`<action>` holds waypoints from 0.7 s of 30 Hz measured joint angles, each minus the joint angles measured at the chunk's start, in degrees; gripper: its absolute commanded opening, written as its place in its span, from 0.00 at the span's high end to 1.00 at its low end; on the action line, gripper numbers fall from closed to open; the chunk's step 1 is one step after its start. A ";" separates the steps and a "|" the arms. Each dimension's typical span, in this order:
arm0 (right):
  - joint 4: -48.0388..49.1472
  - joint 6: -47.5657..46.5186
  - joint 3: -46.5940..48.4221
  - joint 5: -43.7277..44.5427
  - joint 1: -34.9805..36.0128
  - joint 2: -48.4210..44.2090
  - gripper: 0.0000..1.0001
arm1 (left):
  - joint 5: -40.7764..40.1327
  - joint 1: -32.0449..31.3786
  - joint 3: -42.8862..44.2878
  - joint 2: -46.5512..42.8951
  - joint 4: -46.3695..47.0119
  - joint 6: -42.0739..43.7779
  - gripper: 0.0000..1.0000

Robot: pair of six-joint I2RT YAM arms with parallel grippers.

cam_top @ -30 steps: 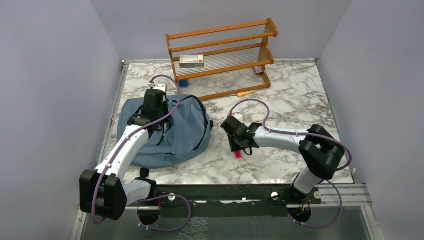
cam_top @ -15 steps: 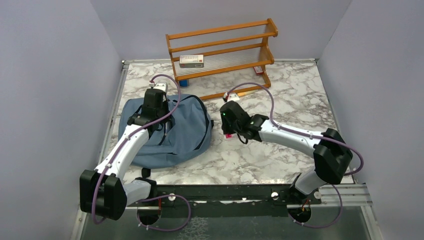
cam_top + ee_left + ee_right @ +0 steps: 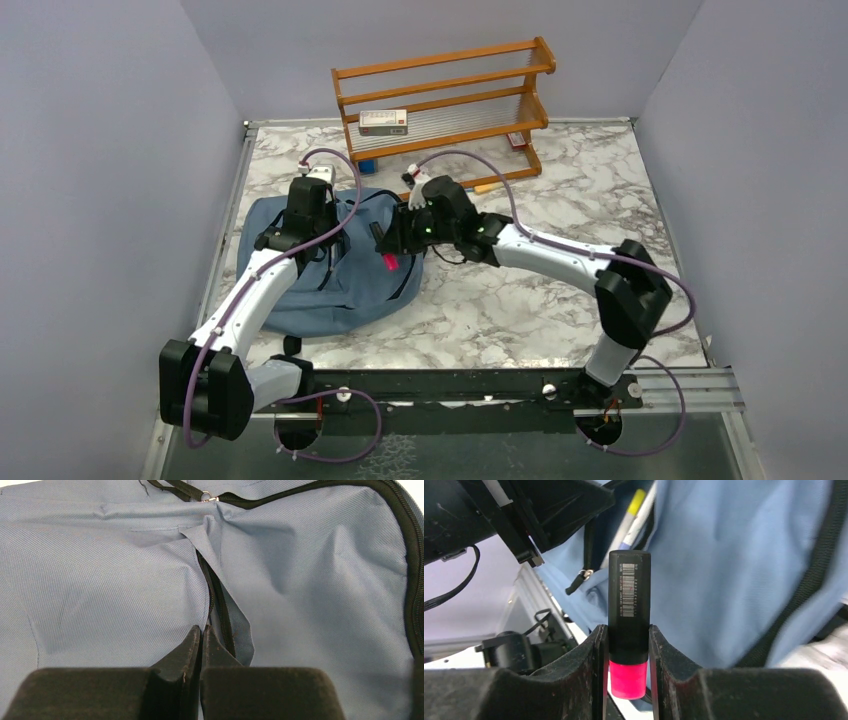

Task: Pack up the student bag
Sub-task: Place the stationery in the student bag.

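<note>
The student bag (image 3: 345, 285), dusty blue with black zipper trim, lies at the table's left. My left gripper (image 3: 308, 222) rests on its top. In the left wrist view that gripper (image 3: 201, 630) is shut, pinching the bag (image 3: 100, 580) fabric beside the parted zipper (image 3: 216, 592). My right gripper (image 3: 393, 243) hovers over the bag's right edge, shut on a black highlighter (image 3: 629, 605) with a pink end (image 3: 389, 262). In the right wrist view the highlighter points at the bag (image 3: 734, 555) opening, where a pen with a yellow end (image 3: 636, 502) shows inside.
A wooden rack (image 3: 445, 110) stands at the back with a white box (image 3: 383, 122) on its middle shelf. A small blue item (image 3: 368, 166), a red item (image 3: 517, 141) and an orange pencil (image 3: 490, 186) lie under it. Grey walls close in both sides.
My right arm has swung left from the middle of the table to the bag's right edge, carrying the highlighter. The left arm has stayed on the bag.
</note>
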 measured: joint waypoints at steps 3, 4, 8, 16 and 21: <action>1.77 2.75 2.49 -6.01 0.00 5.11 0.80 | 0.07 0.00 0.00 -0.13 0.00 0.02 1.00; 1.75 3.45 3.82 -7.72 0.00 6.97 0.80 | 0.11 0.00 0.00 -0.24 -0.02 0.02 1.00; -0.55 4.55 11.89 -12.96 0.00 14.62 0.80 | 0.24 0.04 0.00 -2.03 -0.07 0.00 1.00; -6.62 4.50 24.48 -17.25 0.00 22.45 0.80 | 2.14 0.04 -0.13 -5.11 -0.07 -0.02 1.00; -9.14 4.57 28.41 -17.55 -0.24 25.49 0.81 | 2.75 0.17 -0.46 -5.84 -0.04 -0.35 1.00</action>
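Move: The right hand holds the highlighter above the bag; the open pocket with the two pens lies about 11 cm to its left, some 2 cm ahead and 7 cm below. The black zip edge of the bag's main opening runs roughly 6 cm to its right, 1 cm back and 13 cm below. The left hand already pinches the pocket's edge, with the opening about 2 cm to its right and 2 cm below, level with it front to back. The right hand keeps its grip on the highlighter and carries it about 9 cm left and some 3 cm down towards the pocket mouth, quickly at first and slowing near the left fingertips, while its fingers swing about 15 degrees counter-clockwise to point almost straight left and slightly more down. Meanwhile the left hand, fingers still shut on the fabric, lifts the pocket's edge some 3 cm beside the incoming highlighter. ##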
